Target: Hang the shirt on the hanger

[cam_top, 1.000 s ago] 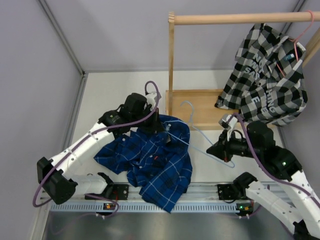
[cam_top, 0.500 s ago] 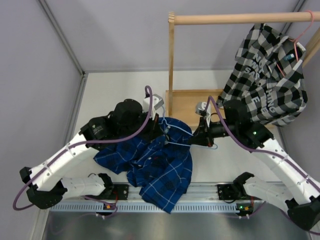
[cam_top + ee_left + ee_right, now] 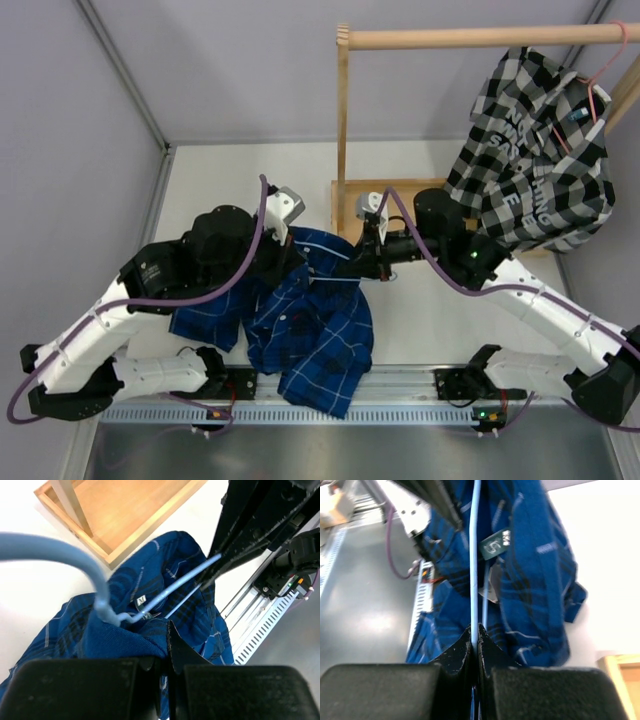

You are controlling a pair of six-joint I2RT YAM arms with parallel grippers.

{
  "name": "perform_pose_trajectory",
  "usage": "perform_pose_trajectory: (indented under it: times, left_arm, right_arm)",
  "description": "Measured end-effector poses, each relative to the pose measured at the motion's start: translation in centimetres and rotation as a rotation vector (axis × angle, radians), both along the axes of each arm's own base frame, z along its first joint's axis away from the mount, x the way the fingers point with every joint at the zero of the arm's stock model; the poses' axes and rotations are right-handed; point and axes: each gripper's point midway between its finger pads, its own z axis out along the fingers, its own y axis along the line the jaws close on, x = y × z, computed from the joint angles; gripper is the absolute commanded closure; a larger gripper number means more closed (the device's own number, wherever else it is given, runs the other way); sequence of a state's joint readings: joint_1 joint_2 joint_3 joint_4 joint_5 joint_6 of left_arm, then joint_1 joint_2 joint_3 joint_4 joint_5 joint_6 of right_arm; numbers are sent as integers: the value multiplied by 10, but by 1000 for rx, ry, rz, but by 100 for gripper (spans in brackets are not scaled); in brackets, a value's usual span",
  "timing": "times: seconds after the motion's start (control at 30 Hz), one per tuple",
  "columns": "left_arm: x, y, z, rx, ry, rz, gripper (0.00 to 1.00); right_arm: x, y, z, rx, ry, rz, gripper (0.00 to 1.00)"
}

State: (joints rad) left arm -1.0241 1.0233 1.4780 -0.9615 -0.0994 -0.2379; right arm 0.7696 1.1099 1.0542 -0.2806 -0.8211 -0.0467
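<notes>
The royal-blue plaid shirt (image 3: 312, 325) hangs bunched between the two arms, its lower part draped toward the near rail. My left gripper (image 3: 167, 647) is shut on a fold of the shirt (image 3: 125, 640) near the collar. The light-blue wire hanger (image 3: 170, 587) has its hook curving at the upper left of the left wrist view. Its wire runs into the collar beside the size label (image 3: 496, 544). My right gripper (image 3: 476, 632) is shut on the hanger (image 3: 475, 555) wire, close to the shirt (image 3: 535, 575). From above, the left gripper (image 3: 288, 255) and right gripper (image 3: 362, 268) face each other over the collar.
A wooden rack with a top pole (image 3: 480, 38) and upright stands on a wooden base tray (image 3: 405, 200) at the back right. A black-and-white checked shirt (image 3: 530, 150) hangs there on a pink hanger. The aluminium rail (image 3: 400, 385) runs along the near edge.
Both grippers have moved left and closer together. The right one carried the hanger from the table's right side into the shirt's collar. The left one lifted and bunched the shirt.
</notes>
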Motion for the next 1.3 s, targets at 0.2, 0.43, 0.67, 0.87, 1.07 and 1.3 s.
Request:
perform_pose_trajectory:
  times: [0.2, 0.43, 0.67, 0.87, 1.07, 1.3]
  left_arm:
    - [4, 5, 4, 11, -27, 26, 100]
    - [15, 1, -8, 89, -23, 51, 96]
    - [14, -8, -4, 121, -33, -14, 49]
    - [2, -10, 12, 112, -62, -96, 2]
    - [-7, 25, 99, -47, -308, -103, 2]
    - [2, 54, 108, -3, -557, -86, 2]
  right_arm:
    - [19, 4, 0, 72, -35, -134, 100]
    - [21, 2, -18, 185, 3, -240, 100]
    - [25, 4, -7, 261, 0, -280, 100]
    - [31, 1, -7, 279, -5, -326, 100]
    - [28, -7, -24, 281, 12, -349, 100]
    - [16, -19, -24, 329, 0, -339, 100]
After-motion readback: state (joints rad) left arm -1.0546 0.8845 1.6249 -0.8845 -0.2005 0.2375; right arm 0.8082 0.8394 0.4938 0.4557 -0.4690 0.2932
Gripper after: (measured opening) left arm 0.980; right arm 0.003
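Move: The left fingers already pinch the shirt collar right beside the hanger's neck, which sits some 2 cm ahead, 1 cm to the right and 1 cm higher. The collar tag lies about 2 cm ahead, 3 cm right and 4 cm below; the rack's left post is roughly 9 cm ahead and 6 cm right. For the right gripper, already holding the hanger's right end, the collar tag is about 3 cm left, 1 cm ahead and slightly above. Ease the left gripper a centimetre or two forward with the pinched collar, bring it back, and open the fingers fully to let the cloth go. Then lift it clear, about 11 cm up and 5 cm left, tipping the fingers up some 30 degrees. Meanwhile keep the right gripper shut on the hanger, shift it forward and slightly down, and turn it clockwise with its left side rising. ##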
